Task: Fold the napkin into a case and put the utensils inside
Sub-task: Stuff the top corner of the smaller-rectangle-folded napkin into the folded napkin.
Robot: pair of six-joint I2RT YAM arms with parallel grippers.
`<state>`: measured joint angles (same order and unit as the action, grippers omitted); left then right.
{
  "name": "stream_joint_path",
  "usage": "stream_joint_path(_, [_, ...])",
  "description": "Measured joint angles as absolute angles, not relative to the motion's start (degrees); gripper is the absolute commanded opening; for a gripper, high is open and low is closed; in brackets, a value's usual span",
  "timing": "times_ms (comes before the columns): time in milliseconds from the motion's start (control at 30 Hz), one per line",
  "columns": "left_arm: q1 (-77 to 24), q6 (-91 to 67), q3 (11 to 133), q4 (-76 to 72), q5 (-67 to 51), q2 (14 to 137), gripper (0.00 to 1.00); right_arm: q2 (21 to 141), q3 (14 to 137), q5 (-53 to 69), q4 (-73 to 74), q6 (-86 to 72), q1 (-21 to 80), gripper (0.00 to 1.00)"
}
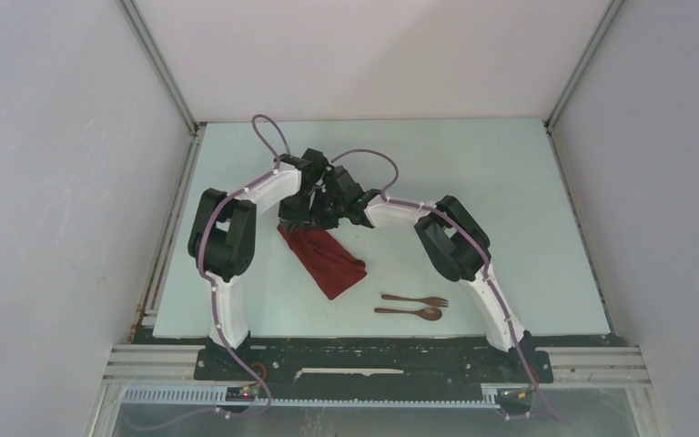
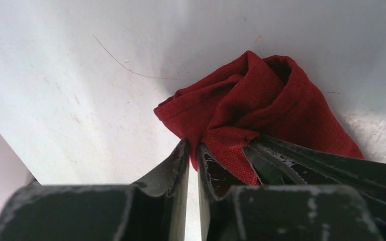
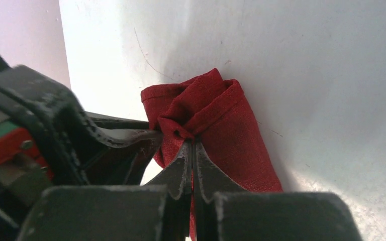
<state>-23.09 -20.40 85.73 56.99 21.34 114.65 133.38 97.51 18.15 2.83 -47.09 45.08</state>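
The dark red napkin (image 1: 326,259) lies bunched as a slanted strip in the middle of the table, its far end lifted where both grippers meet. My right gripper (image 3: 192,143) is shut on a gathered fold of the napkin (image 3: 221,115). My left gripper (image 2: 193,145) sits right beside it, its jaws a narrow gap apart with an edge of the napkin (image 2: 261,100) between the tips. In the top view the left gripper (image 1: 298,211) and right gripper (image 1: 337,208) nearly touch. The utensils, a brown fork (image 1: 416,299) and spoon (image 1: 410,312), lie side by side to the napkin's right, apart from it.
The pale table (image 1: 473,182) is walled by white panels left, right and behind. Both arm bases (image 1: 364,360) are bolted at the near edge. The two grippers crowd each other over the napkin's far end.
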Motion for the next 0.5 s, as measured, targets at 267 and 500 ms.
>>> stream_joint_path(267, [-21.63,-19.42,83.83,54.19,18.28,112.55,0.0,133.38,97.43,19.94,0.62,-48.69,45.52,0.0])
stream_joint_path(500, [-16.51,-18.28,78.65,51.46,11.73,108.53,0.0,133.45,96.6,23.18,-6.74,-53.15,47.24,0.0])
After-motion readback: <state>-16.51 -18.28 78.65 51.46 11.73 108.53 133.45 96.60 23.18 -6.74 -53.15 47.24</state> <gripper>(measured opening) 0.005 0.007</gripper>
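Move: The left hand's nearly closed fingers straddle the napkin's left edge, so the edge lies right at the fingertips. The napkin's outer left corner is about 2 cm ahead and 2 cm left, the stuffed corner some 3 cm right, and the napkin body's middle about 7 cm right and 7 cm back, 2 cm lower. From the right hand, its fingers shut on the stuffed corner, the left edge is roughly 3 cm left. The left fingers close fully, pinching the napkin's left edge, then the hand draws about 1.5 cm left and slightly back, tilting some 10 degrees so the fingers point straighter down. The right hand, shut and keeping its pinch on the stuffed corner, starts slowly, then sweeps faster about 3.5 cm left, rising 3 cm and drawing 2 cm back towards the left fingers' pinch, its fingers tilting some 10 degrees flatter. ##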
